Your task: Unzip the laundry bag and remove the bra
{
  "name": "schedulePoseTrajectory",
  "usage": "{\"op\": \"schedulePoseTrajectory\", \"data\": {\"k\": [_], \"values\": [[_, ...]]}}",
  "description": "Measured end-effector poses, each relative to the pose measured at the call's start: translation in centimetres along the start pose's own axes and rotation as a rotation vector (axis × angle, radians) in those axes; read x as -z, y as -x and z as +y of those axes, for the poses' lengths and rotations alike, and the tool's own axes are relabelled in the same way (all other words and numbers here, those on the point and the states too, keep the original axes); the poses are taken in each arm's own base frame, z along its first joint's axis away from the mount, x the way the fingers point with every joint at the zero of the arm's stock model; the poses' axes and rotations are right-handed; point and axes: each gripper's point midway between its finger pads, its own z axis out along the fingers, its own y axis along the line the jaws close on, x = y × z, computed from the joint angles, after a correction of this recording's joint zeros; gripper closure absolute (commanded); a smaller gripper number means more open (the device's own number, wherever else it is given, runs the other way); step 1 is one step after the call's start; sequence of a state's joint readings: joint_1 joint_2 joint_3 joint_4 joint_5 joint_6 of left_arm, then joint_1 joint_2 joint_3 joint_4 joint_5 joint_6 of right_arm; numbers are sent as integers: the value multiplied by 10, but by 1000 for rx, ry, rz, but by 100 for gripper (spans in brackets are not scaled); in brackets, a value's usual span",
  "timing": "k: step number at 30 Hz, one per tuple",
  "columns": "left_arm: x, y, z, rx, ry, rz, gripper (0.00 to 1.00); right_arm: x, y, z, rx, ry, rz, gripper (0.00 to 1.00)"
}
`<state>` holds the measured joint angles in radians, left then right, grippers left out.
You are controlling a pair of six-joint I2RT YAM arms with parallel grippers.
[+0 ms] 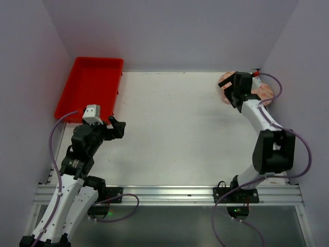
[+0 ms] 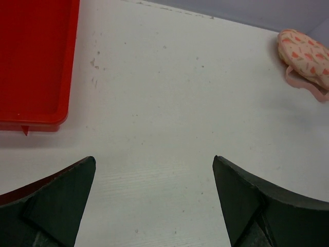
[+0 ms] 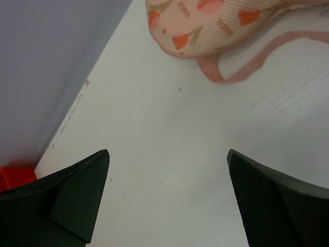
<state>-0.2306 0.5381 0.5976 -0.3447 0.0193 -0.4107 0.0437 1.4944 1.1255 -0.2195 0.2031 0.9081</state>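
The laundry bag (image 1: 266, 91), a cream-pink padded case with orange-red print, lies at the table's far right corner. My right arm partly covers it in the top view. In the right wrist view the laundry bag (image 3: 205, 23) sits ahead of my fingers, its pink strap loop (image 3: 247, 64) trailing on the table. My right gripper (image 3: 168, 152) hovers open just short of it, with nothing between the jaws. My left gripper (image 2: 154, 159) is open over bare table beside the red tray, far from the bag (image 2: 304, 51). The bra is hidden.
A red plastic tray (image 1: 90, 87) stands at the far left corner, and its near corner (image 2: 31, 62) shows in the left wrist view. The back wall (image 3: 51, 62) rises close beyond my right gripper (image 1: 230, 91). White table (image 1: 175, 123) lies between the arms.
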Motion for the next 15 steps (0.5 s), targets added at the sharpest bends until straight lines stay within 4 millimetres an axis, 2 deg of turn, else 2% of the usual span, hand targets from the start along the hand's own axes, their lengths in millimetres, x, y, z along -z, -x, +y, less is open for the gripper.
{"op": "schedulePoseTrajectory", "data": {"k": [3,7,9,15], "values": [[1,2,-3,-1,-16,-15,0,-50,7,4,-76,-55,-5,1],[1,9,-5,-3,-28,-44,0,-100,10,-9,-195,-130,4,1],[0,10,-5,-4,-27,-44,0,-119,12,-19,-254,-168,4,1],[0,10,-4,-11,-21,-48,0,-155,14,-42,-397,-237,2,1]]}}
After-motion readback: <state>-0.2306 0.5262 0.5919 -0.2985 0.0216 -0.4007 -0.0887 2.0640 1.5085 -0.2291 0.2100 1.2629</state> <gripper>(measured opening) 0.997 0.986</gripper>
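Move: The patterned laundry bag lies some 14 cm ahead of the right hand, 14 cm to its right and about 16 cm below. Its pink strap curls on the bag's near side, around 7 cm ahead of the hand and 12 cm to its right. From the left hand the bag is roughly 32 cm ahead, 63 cm to the right and 19 cm below. The open right hand reaches about 11 cm forward, sinking as far, veering right to the bag and rolling clockwise. ##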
